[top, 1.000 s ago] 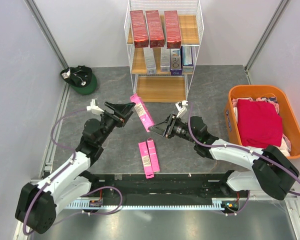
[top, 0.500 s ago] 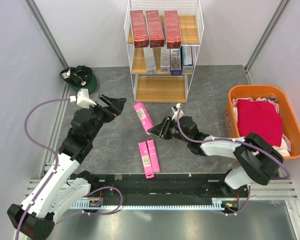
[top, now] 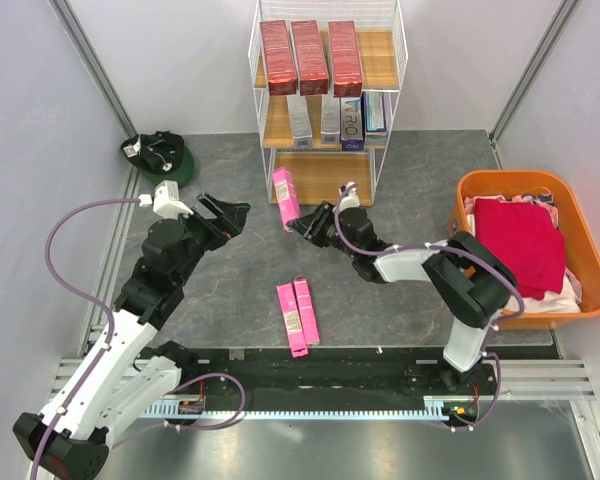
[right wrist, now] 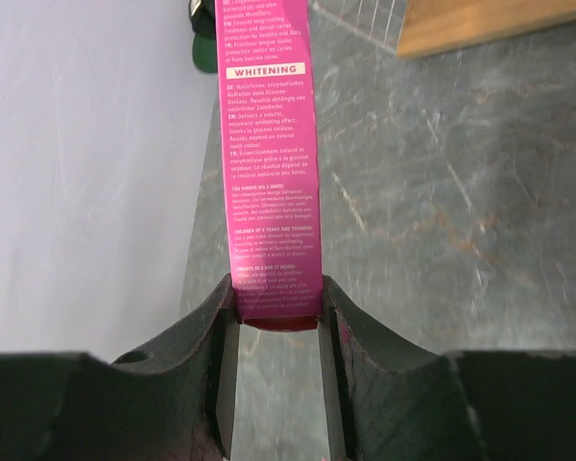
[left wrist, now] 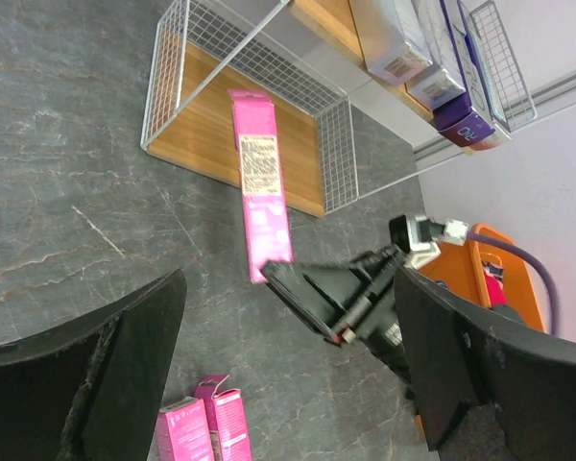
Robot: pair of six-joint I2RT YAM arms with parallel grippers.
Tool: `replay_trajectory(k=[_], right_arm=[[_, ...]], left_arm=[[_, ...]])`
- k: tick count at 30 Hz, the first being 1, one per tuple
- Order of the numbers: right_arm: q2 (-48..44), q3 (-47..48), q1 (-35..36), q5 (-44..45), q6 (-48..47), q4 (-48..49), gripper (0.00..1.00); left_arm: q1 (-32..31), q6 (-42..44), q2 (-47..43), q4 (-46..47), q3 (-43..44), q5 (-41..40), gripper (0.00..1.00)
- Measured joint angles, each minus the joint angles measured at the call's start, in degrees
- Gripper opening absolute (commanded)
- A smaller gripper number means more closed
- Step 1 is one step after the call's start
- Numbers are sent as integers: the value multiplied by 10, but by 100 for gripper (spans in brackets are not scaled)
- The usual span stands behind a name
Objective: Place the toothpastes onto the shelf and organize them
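My right gripper [top: 298, 222] is shut on the lower end of a bright pink toothpaste box [top: 284, 198], which stands tilted just in front of the left corner of the shelf's bottom board [top: 325, 178]. In the right wrist view the box [right wrist: 269, 144] sits clamped between the fingers [right wrist: 276, 322]. My left gripper [top: 230, 212] hangs open and holds nothing, to the left of the box; in its own view the gripper [left wrist: 288, 277] looks at the box [left wrist: 262, 182]. Two more pink boxes [top: 298, 315] lie side by side on the table. Three dark red boxes [top: 311, 57] fill the top board, and silver, blue and purple ones [top: 335, 118] the middle.
An orange tub [top: 570, 235] with red cloth stands at the right. A dark green item [top: 162, 158] lies at the back left by the wall. Wire mesh sides [left wrist: 331, 154] enclose the shelf's bottom board.
My right gripper has carried the pink box down and back, toward the shelf's bottom board. My left arm has drawn back to the left, away from the box.
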Motion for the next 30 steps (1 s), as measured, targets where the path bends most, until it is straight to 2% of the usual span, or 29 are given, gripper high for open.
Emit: replay_trajectory(k=[7,14,20,23,25,26,27,30], right_arm=[[121,74,-2,47,53,42,19],[182,127,-16,92,94,51,22],[255,220,-38,94,125,65,26],[292,253,-46,95,139,58,32],[311,269,-49,95,146,48,41],[319,274,-50,95,148,42,47],[325,277,-50,95,150,34,59],[329,286,-50,93,160,28,76]], left_arm=[[0,5,-13,-5,0,-4,96],[0,7,-21,-9,0,-5,96],[0,7,-21,-9,0,-4,95],[0,7,-22,-9,0,-3,95],[0,7,-22,-8,0,-2,95],[0,7,-21,-8,0,0,95],[0,7,-21,-8,0,2,95],[0,7,-20,-8,0,2,95]])
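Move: The right hand holds a pink toothpaste box by its near end. Its spot at the left end of the empty bottom shelf lies about 21 cm ahead, 2 cm left and 8 cm lower; the grey box on the middle shelf stands roughly 20 cm above that spot. Two pink boxes lie some 15 cm behind the hand, 11 cm below. From the left hand the spot is about 28 cm ahead, 10 cm right, 23 cm down. Still pinching the pink box by its near end, the right hand pushes it far end first into the bottom shelf beside the left wire side, going about 15 cm forward and sinking some 8 cm on the way. The wrist swings nearly 20 degrees clockwise to line the box up with the shelf; at the shelf's front edge the hand stops and its fingers start opening, freeing the box. ##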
